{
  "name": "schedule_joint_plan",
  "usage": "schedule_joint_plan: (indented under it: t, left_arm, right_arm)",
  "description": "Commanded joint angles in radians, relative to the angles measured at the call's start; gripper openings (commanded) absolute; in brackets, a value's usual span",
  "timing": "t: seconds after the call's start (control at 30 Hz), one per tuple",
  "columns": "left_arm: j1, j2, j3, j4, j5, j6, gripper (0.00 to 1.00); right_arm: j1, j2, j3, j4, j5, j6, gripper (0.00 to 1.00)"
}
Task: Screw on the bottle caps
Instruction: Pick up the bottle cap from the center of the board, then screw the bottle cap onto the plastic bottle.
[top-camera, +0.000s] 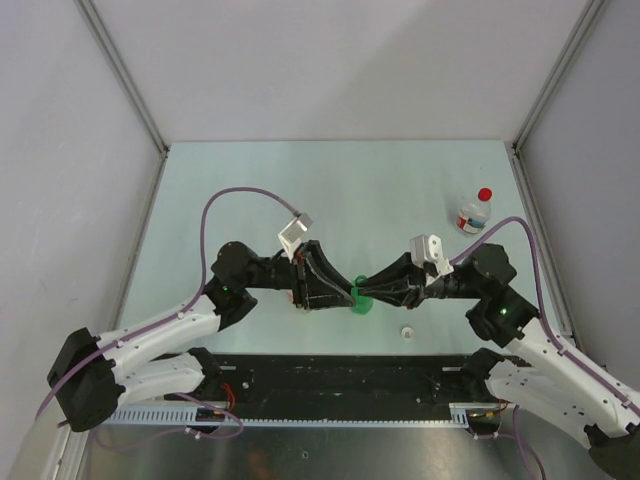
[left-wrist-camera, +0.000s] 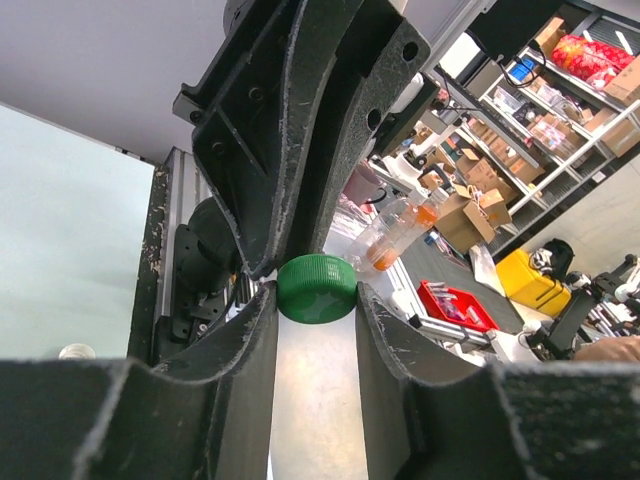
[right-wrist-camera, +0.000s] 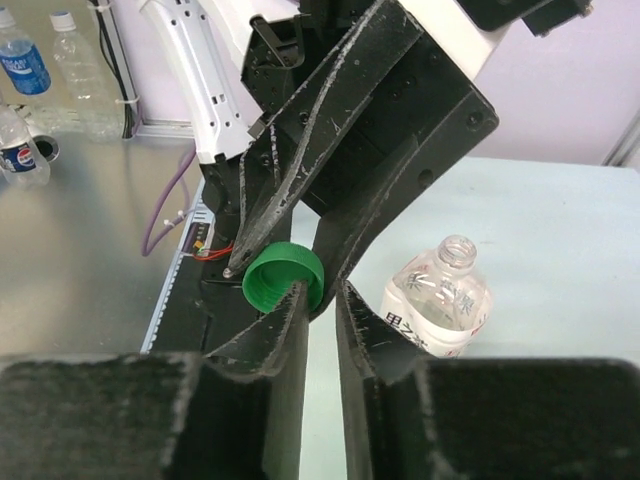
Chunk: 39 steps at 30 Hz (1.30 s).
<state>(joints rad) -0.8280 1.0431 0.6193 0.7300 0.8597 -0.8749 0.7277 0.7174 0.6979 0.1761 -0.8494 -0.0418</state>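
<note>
The green cap hangs above the table's front middle, where both grippers meet. My left gripper is shut on the green cap, with a fingertip against each side. In the right wrist view the green cap shows its hollow side. My right gripper stands slightly open, one fingertip inside the cap's rim and the other just outside. A white cap lies loose on the table near the front. A red cap sits on a small clear bottle at the back right.
An uncapped clear bottle with a printed label stands upright just beyond the grippers; from above the left gripper mostly hides it. The black rail runs along the table's near edge. Grey walls enclose the left, right and far sides.
</note>
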Motion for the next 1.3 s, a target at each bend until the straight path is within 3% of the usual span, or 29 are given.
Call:
schedule_joint_plan:
  t: [0.0,0.1,0.23,0.43,0.57,0.77,0.9,1.07,1.27]
  left_arm:
    - [0.008,-0.008,0.028,0.036,-0.012,0.014,0.17]
    - [0.010,-0.005,0.032,0.036,0.017,0.064,0.15]
    - [0.013,-0.003,0.029,0.034,0.041,0.128,0.12]
    - [0.029,-0.009,0.021,0.023,0.056,0.176,0.12]
    - [0.040,-0.019,0.006,-0.001,0.042,0.203,0.11]
    - [0.056,-0.046,0.000,-0.095,0.005,0.274,0.11]
    - [0.060,-0.075,-0.010,-0.153,-0.045,0.318,0.11]
    - [0.060,-0.094,-0.016,-0.188,-0.075,0.350,0.11]
    - [0.061,-0.111,-0.010,-0.233,-0.119,0.389,0.11]
  right_arm:
    - [-0.002,-0.023,0.035,-0.022,0.055,0.020,0.28]
    - [-0.002,-0.033,0.034,-0.034,0.098,0.060,0.46]
    - [-0.002,-0.056,0.035,-0.063,0.185,0.115,0.62]
    - [-0.003,-0.112,0.005,-0.187,0.314,0.054,0.82]
    - [-0.005,-0.190,-0.168,-0.079,0.453,0.007,0.91]
    - [-0.010,-0.270,-0.496,0.213,0.421,-0.067,0.94]
    - [-0.020,-0.187,-0.626,0.382,0.434,-0.113,0.95]
    - [-0.078,0.013,-0.690,0.628,0.423,-0.133,0.97]
    - [-0.130,0.413,-0.664,0.930,0.363,-0.137,0.97]
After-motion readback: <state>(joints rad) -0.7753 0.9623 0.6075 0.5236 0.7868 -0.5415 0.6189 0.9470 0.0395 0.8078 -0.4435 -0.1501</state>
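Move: The green bottle my right hand goes for stands open on the board, about 11 cm ahead of that hand, level with it sideways, its middle some 26 cm below. The paper-labelled bottle is about 12 cm to the left of the green one. The white cap lies about 6 cm ahead of my right hand, 10 cm to its right and 32 cm down. My left hand, pinching the green cap, has the green bottle 11 cm ahead, 1 cm right, 26 cm below. I spread my right fingers wide off the green cap and draw that hand clear, forward and a little right, then drop it about 22 cm and push on forward towards the green bottle. It turns some 30 degrees clockwise, tipping slightly down. My left hand keeps its pinch on the cap, easing about 3 cm forward and slightly down as its wrist rolls a little. ##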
